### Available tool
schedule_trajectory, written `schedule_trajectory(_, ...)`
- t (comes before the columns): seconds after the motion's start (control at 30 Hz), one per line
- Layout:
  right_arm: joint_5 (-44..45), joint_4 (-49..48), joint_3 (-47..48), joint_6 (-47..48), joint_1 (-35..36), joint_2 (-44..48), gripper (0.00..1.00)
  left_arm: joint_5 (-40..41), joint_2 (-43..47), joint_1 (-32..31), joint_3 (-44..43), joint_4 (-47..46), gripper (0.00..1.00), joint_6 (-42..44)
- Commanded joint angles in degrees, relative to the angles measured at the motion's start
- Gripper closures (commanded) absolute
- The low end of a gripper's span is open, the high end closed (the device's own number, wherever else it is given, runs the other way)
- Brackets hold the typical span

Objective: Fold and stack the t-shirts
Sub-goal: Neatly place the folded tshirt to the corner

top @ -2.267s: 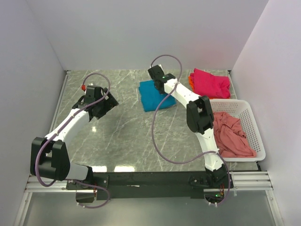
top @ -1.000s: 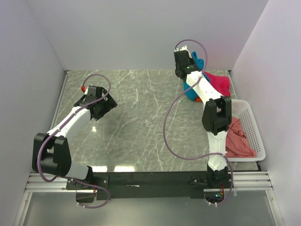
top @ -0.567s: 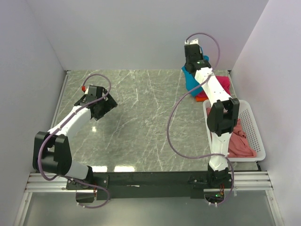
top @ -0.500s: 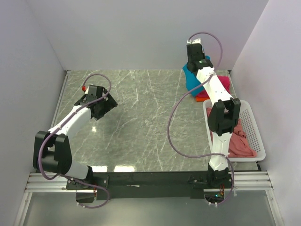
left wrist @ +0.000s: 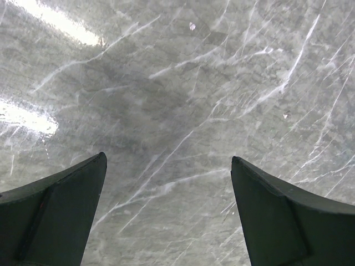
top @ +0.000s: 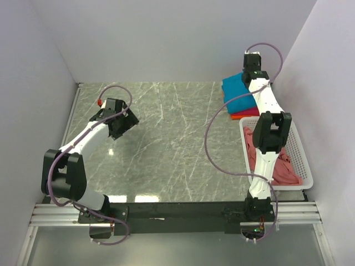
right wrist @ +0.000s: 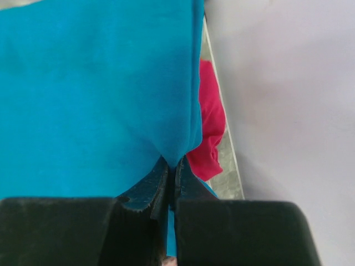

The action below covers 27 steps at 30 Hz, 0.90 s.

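A folded teal-blue t-shirt (top: pixel 237 95) lies across the stack at the back right, over a magenta-pink t-shirt (top: pixel 247 111) and an orange t-shirt (top: pixel 238 116) whose edges peek out below. My right gripper (top: pixel 249 75) is shut on the teal shirt's far-right edge. In the right wrist view its fingers (right wrist: pixel 172 166) pinch a peak of teal cloth (right wrist: pixel 94 94), with magenta cloth (right wrist: pixel 209 133) underneath. A dusty salmon-pink t-shirt (top: pixel 280 166) sits crumpled in the basket. My left gripper (top: pixel 123 123) hangs open over bare marble (left wrist: pixel 167 158).
The white lattice basket (top: pixel 304 166) stands at the right edge, just in front of the stack. The right wall (right wrist: pixel 277 83) runs close beside the right gripper. The back wall stands right behind the stack.
The right arm has carried the teal shirt from the back middle of the table rightward onto the magenta and orange stack. The left arm has barely moved.
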<state>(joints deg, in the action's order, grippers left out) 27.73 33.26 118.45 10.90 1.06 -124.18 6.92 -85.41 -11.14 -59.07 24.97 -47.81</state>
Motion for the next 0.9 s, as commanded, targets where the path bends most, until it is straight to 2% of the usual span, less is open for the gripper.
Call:
schedule_trajectory(0.0, -2.14, -2.58, 4.67, -0.44, -2.71, -3.08, 1.0, 1.43, -0.46, -0.2, -3.07, 0.43, 0.01, -0.35)
schedule_trajectory(0.3, 1.28, -4.78, 10.91, -2.46, -7.03, -12.22, 1.0, 1.52, -0.82, -0.29, -4.04, 1.04, 0.01, -0.7)
schedule_trajectory(0.33, 1.71, -4.69, 11.01, -2.98, -7.3, -12.4, 0.92, 1.52, -0.64, -0.29, -4.12, 1.04, 0.01, -0.79)
schedule_trajectory(0.43, 2.07, -5.21, 9.26, -3.86, -7.3, -11.09, 0.49, 1.69, -0.11, -0.29, -4.74, 1.57, 0.01, -1.06)
schedule_trajectory(0.53, 1.45, -5.31, 6.88, -5.35, -7.21, -7.84, 0.23, 2.05, 0.94, -0.64, -5.88, 2.27, 0.01, -1.23)
schedule_trajectory(0.8, 4.35, -1.98, 1.87, -10.71, -3.27, 5.06, 0.19, 3.8, 7.17, -1.17, -8.43, 4.2, 0.01, -1.85)
schedule_trajectory(0.87, 6.02, 2.33, -0.22, -16.59, -2.03, 8.5, 0.19, 4.59, 9.02, -1.34, -8.08, 4.3, 0.01, -2.46)
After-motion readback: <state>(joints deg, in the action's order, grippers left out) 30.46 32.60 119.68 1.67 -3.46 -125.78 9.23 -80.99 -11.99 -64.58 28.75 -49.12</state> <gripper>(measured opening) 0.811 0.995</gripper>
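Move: The right hand pinches the blue t-shirt's right side, with the rest draped leftward. The red and orange stack it belongs on is centred about 3 cm back, 3 cm left and 13 cm below. The table's far right corner is some 6 cm ahead and 9 cm right; the white basket sits about 28 cm back, 4 cm right. From the left hand, the stack is roughly 13 cm ahead and 55 cm right, slightly below. Down and to the right goes the right hand, some 7 cm each way and slightly forward, lowering the pinched side of the blue shirt towards the stack's right edge by the wall. Low there, its fingers open wide and release the cloth; it then lifts about 7 cm, easing back and left, having turned some 10 degrees clockwise. The empty, open left hand rises about 5 cm, mostly late. ##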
